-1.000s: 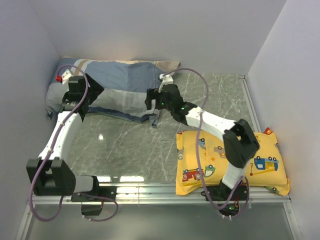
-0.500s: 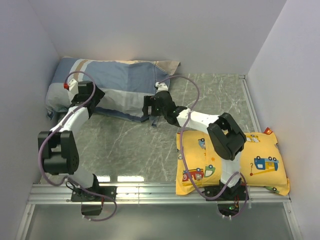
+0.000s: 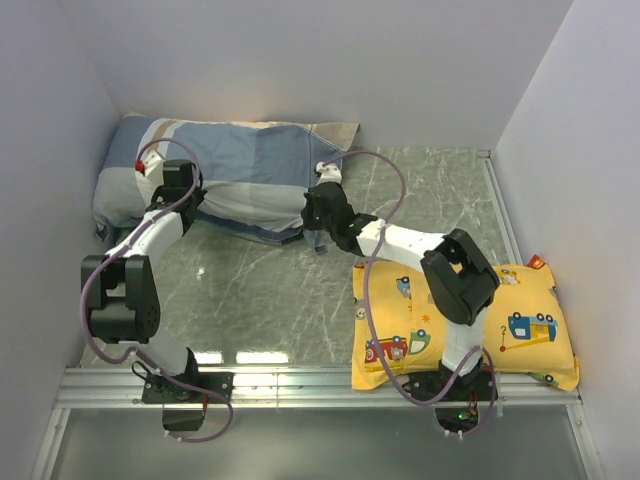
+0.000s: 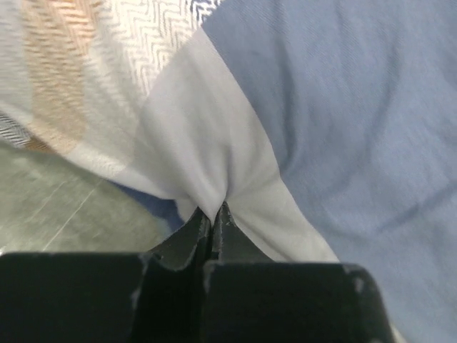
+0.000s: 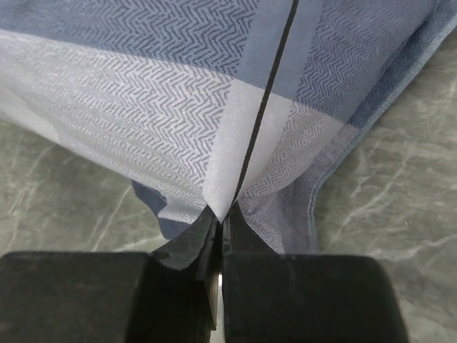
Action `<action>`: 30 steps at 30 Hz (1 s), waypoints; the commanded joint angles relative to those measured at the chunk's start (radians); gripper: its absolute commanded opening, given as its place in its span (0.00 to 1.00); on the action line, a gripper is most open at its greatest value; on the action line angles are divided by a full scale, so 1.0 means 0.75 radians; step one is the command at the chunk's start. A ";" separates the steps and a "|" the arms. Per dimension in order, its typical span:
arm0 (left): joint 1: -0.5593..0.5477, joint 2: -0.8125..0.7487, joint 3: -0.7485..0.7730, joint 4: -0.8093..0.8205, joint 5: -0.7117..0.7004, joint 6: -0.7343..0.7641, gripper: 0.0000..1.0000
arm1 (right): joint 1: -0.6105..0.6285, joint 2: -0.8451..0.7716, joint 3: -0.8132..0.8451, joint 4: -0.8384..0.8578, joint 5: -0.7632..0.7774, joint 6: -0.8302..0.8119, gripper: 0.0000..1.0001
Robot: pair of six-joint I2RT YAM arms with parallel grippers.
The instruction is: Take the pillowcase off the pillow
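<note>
The patchwork pillowcase (image 3: pixel 245 165), in blue, pale grey and beige blocks, lies stuffed along the back wall at the left. The pillow inside it is hidden. My left gripper (image 3: pixel 183 192) is at its near left part, shut on a pinch of pale grey fabric (image 4: pixel 207 179). My right gripper (image 3: pixel 313 213) is at the near right corner, shut on a fold of herringbone cloth (image 5: pixel 235 179) beside the blue hem (image 5: pixel 371 107).
A yellow pillow (image 3: pixel 520 330) printed with cartoon vehicles lies at the near right, under the right arm. The marble tabletop (image 3: pixel 270 290) spans the middle. White walls close the left, back and right. A metal rail (image 3: pixel 300 380) runs along the near edge.
Both arms moved in on the pillowcase's near edge. Both grippers went from open to shut, each pinching fabric.
</note>
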 commanded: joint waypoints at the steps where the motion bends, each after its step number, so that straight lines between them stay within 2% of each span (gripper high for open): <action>1: -0.095 -0.177 0.098 -0.134 -0.150 0.067 0.01 | 0.008 -0.203 -0.005 -0.042 0.043 -0.032 0.00; 6: -0.271 -0.457 0.231 -0.418 -0.331 0.192 0.01 | 0.024 -0.522 0.025 -0.239 -0.098 -0.166 0.00; 7: -0.362 -0.505 0.298 -0.459 -0.375 0.227 0.01 | 0.030 -0.573 0.056 -0.271 -0.157 -0.191 0.00; 9: -0.443 -0.595 0.396 -0.592 -0.490 0.317 0.00 | 0.055 -0.700 0.101 -0.374 -0.213 -0.246 0.00; 12: -0.494 -0.541 0.666 -0.735 -0.503 0.386 0.00 | 0.059 -0.795 0.154 -0.378 -0.227 -0.245 0.00; 14: -0.494 -0.455 0.857 -0.764 -0.480 0.453 0.00 | 0.045 -0.777 0.201 -0.384 -0.148 -0.245 0.00; 15: -0.494 -0.333 0.920 -0.811 -0.472 0.468 0.00 | 0.022 -0.697 0.234 -0.415 -0.144 -0.210 0.00; 16: -0.492 -0.257 1.070 -0.846 -0.460 0.480 0.00 | -0.053 -0.644 0.295 -0.445 -0.174 -0.175 0.00; 18: -0.492 -0.034 1.204 -0.921 -0.423 0.491 0.01 | -0.135 -0.457 0.330 -0.495 -0.333 -0.061 0.00; 20: -0.462 0.099 1.313 -0.940 -0.327 0.485 0.03 | -0.219 -0.315 0.377 -0.537 -0.431 -0.016 0.00; 24: -0.382 0.430 1.387 -0.944 -0.047 0.421 0.00 | -0.264 0.070 0.455 -0.554 -0.513 0.023 0.00; 26: -0.371 0.505 1.397 -0.926 -0.010 0.405 0.00 | -0.278 0.211 0.522 -0.574 -0.540 0.040 0.00; 30: -0.367 0.575 1.334 -0.865 0.045 0.395 0.02 | -0.287 0.326 0.620 -0.595 -0.500 0.036 0.00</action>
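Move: Both hands already pinch the near side of the striped pillowcase; its middle is about 5 cm ahead and 5 cm right of the left hand, and its far edge some 18 cm straight ahead of that hand. From the right hand the middle lies 10 cm ahead and 21 cm left, the far right corner 22 cm ahead and 12 cm right, and the yellow pillow 27 cm back and 38 cm right. All sit roughly 6 to 9 cm below the hands. Keeping their pinch on the near side of the striped pillowcase, both hands haul it up nearly 30 cm and about 10 cm back, then fling it forward and fast down, ending 7 to 8 cm farther out than they began. They drift right, the left hand more; both wrists tip up on the rise and down on the drop, the left also turning clockwise. ##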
